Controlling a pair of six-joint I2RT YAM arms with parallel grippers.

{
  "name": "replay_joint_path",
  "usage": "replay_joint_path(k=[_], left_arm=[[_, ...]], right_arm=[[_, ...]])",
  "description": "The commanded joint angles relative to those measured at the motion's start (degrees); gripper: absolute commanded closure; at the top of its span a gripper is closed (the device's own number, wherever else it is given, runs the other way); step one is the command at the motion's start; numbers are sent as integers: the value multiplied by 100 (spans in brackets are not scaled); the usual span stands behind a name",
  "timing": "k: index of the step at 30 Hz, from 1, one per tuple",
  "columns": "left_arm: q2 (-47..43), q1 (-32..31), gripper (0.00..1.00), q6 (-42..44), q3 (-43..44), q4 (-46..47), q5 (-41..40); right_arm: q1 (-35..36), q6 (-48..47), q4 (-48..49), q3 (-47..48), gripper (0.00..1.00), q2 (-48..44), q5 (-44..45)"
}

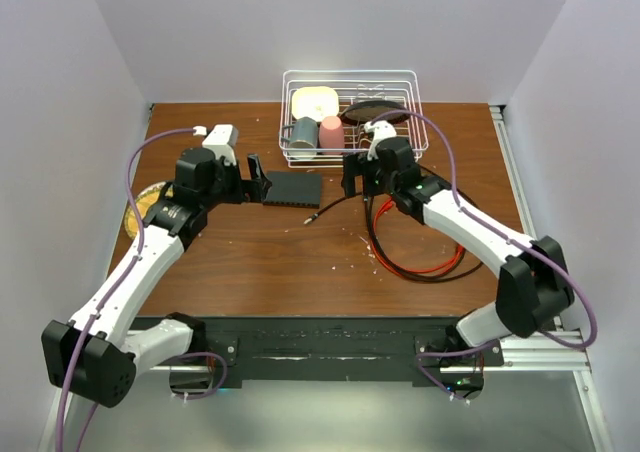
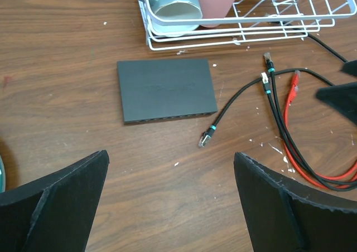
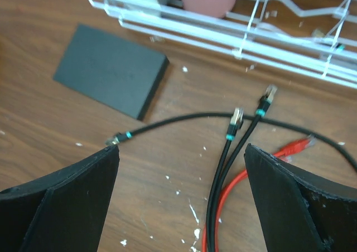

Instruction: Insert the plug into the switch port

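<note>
The switch (image 1: 296, 187) (image 2: 166, 89) (image 3: 111, 71) is a flat matte-black box lying on the wooden table in front of the rack. Small sockets line its near long edge in the left wrist view. A black cable's plug (image 1: 310, 218) (image 2: 204, 140) (image 3: 113, 140) with a teal band lies loose on the table just right of and nearer than the switch. My left gripper (image 1: 256, 181) (image 2: 170, 154) hovers open at the switch's left end, holding nothing. Over the cables to the right, my right gripper (image 1: 354, 175) (image 3: 182, 148) is open and empty.
A white wire rack (image 1: 408, 122) behind the switch holds a grey cup (image 1: 304, 132), a pink cup (image 1: 331, 132) and dishes. Two more black plugs (image 3: 237, 116) and a red plug (image 3: 301, 145) lie by the right gripper. Coiled red and black cables (image 1: 420, 264) lie further right. A yellow plate (image 1: 145, 200) sits at the left edge.
</note>
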Motion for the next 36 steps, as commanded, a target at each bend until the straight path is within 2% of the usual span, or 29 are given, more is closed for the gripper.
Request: replay_joint_path(k=[1, 5, 8, 9, 13, 17, 27, 33, 35, 36], left_arm=[[95, 44, 0, -82, -16, 283, 378], [560, 44, 0, -82, 28, 248, 572], [920, 44, 0, -99, 142, 169, 835], [1000, 44, 0, -108, 151, 186, 940], [1255, 35, 0, -126, 247, 204, 1459], [1335, 35, 0, -117, 222, 230, 1477], [1642, 35, 0, -99, 239, 160, 1521], [1783, 35, 0, -99, 274, 142, 1583], [1827, 35, 0, -99, 274, 134, 1592], [1844, 35, 0, -91, 274, 133, 1592]], right_arm=[[282, -200, -79, 10, 1, 317, 216], [380, -113, -210, 160, 2, 730, 505], [380, -42, -298, 239, 7, 1073, 743], [380, -33, -360, 309, 12, 1152, 918], [388, 28, -352, 380, 22, 1547, 1262], [380, 98, -299, 459, 32, 1750, 1701], [371, 72, -334, 784, 54, 2357, 1868], [284, 239, -229, 626, 54, 2120, 1791], [187, 300, -123, 521, 52, 1962, 1580], [73, 336, -71, 468, 48, 1892, 1396]])
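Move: About 8 cm ahead of the right hand, 3 cm to its right and 17 cm below lies the nearer black plug of the bundled cables. The farther black plug lies 4 cm beyond that one and 1 cm right of it; the red plug is some 7 cm right of it. For the left hand, the switch lies about 14 cm ahead, 8 cm right and 21 cm below, with the loose plug 10 cm nearer than the switch and 4 cm right of it. Dropping about 14 cm, the right hand sinks steeply onto the black cables just behind the nearer plug, edging 2 cm forward late on; its fingers narrow to half open while the wrist rolls its left side down some 20 degrees and tips farther down. The left hand, wide open, descends 9 cm and shifts 4 cm right towards the switch, tipping down. No grip is visible yet. ##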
